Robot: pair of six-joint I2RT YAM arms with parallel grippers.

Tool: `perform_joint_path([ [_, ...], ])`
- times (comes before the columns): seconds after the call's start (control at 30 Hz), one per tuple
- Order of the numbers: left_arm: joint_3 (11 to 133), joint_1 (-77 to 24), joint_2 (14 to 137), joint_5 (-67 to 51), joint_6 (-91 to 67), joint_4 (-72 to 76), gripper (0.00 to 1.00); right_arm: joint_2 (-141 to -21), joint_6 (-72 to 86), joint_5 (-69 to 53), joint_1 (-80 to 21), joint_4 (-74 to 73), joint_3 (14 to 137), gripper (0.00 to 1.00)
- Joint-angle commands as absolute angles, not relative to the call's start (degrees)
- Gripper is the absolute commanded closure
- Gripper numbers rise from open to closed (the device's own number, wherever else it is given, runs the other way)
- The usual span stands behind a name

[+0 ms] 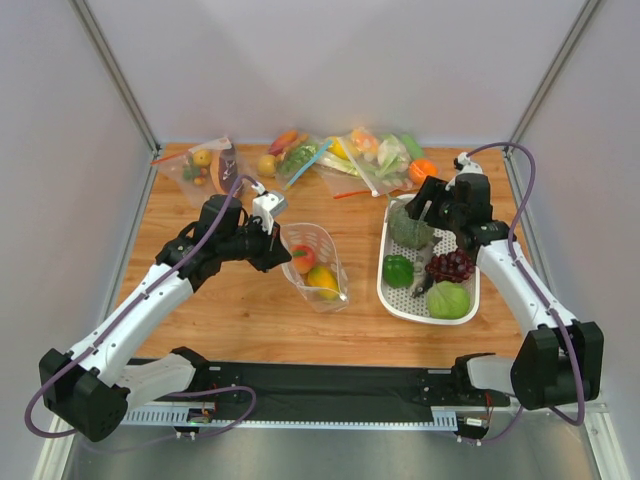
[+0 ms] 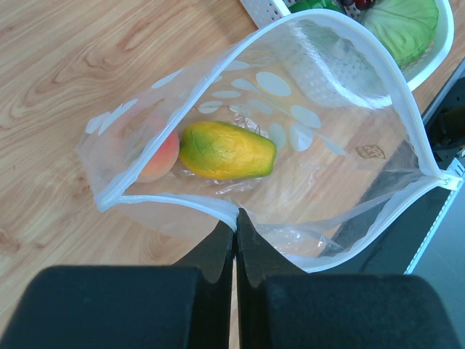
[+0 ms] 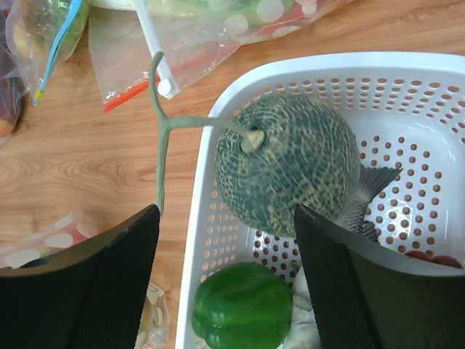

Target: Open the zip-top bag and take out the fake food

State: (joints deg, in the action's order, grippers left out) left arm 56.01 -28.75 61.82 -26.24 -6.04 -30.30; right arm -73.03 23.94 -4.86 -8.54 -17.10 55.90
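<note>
The polka-dot zip-top bag (image 1: 318, 268) lies open on the table, mouth toward my left arm. My left gripper (image 1: 272, 242) is shut on its near white rim (image 2: 236, 217). Inside lie the orange-red peach (image 2: 158, 156) and the yellow fruit (image 2: 227, 150), which also show in the top view, peach (image 1: 303, 257) and yellow fruit (image 1: 322, 278). The grey-green bumpy ball (image 3: 290, 163) rests in the far end of the white basket (image 3: 211, 218); its long stem hangs over the rim. My right gripper (image 3: 225, 214) is open above it, holding nothing; in the top view the gripper (image 1: 426, 214) hovers over the ball (image 1: 408, 232).
The basket (image 1: 385, 285) also holds a glossy green pepper (image 1: 398, 270), dark grapes (image 1: 450, 265) and a pale cabbage (image 1: 448, 299). Several other filled bags (image 1: 350, 155) and one more (image 1: 200, 165) lie along the back edge. An orange fruit (image 1: 423, 170) sits beside them.
</note>
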Motion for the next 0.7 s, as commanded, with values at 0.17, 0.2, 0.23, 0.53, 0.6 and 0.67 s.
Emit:
perform_joint_path([
  [0.17, 58.10, -28.65, 61.44, -26.19, -5.19, -30.06, 1.00, -67.59, 23.11, -5.45, -8.35, -20.30, 56.95, 0.07],
  [0.2, 58.10, -28.65, 61.44, -26.19, -5.27, -30.06, 1.00, -67.15, 23.38, -5.36, -8.26, -20.91, 57.13, 0.07],
  [0.23, 58.10, -28.65, 61.44, -26.19, -5.27, -30.15, 1.00, -66.19, 23.47, -5.62, -8.26, -21.88, 57.22, 0.07],
  [0.53, 58.10, -28.65, 61.26, -26.19, -5.27, -30.06, 1.00, -60.48, 24.35, -10.98, -11.24, -26.01, 59.85, 0.09],
  [0.6, 58.10, -28.74, 61.26, -26.10, -5.27, -30.06, 1.00, -58.98, 24.26, -11.07, -13.70, -25.93, 60.38, 0.10],
  [0.67, 58.10, -28.65, 61.17, -26.02, -5.36, -29.97, 1.00, -56.96, 24.43, -11.95, -15.98, -25.40, 61.25, 0.11],
])
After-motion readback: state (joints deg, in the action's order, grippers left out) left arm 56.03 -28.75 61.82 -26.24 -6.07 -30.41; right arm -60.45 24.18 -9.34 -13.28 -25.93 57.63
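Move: The right hand, just off the melon's stem, has the papaya in the open bag about 21 cm to its left, 18 cm back and 11 cm below. The peach lies some 26 cm left and 12 cm back. The melon sits roughly 7 cm under the hand and 3 cm back, with the green pepper 15 cm back and 3 cm left. From the left hand, pinching the bag's rim, the papaya is about 9 cm right, 5 cm back, 12 cm down. Spreading its fingers fully, the right hand rises and backs about 6 cm, finally veering left towards the bag. ##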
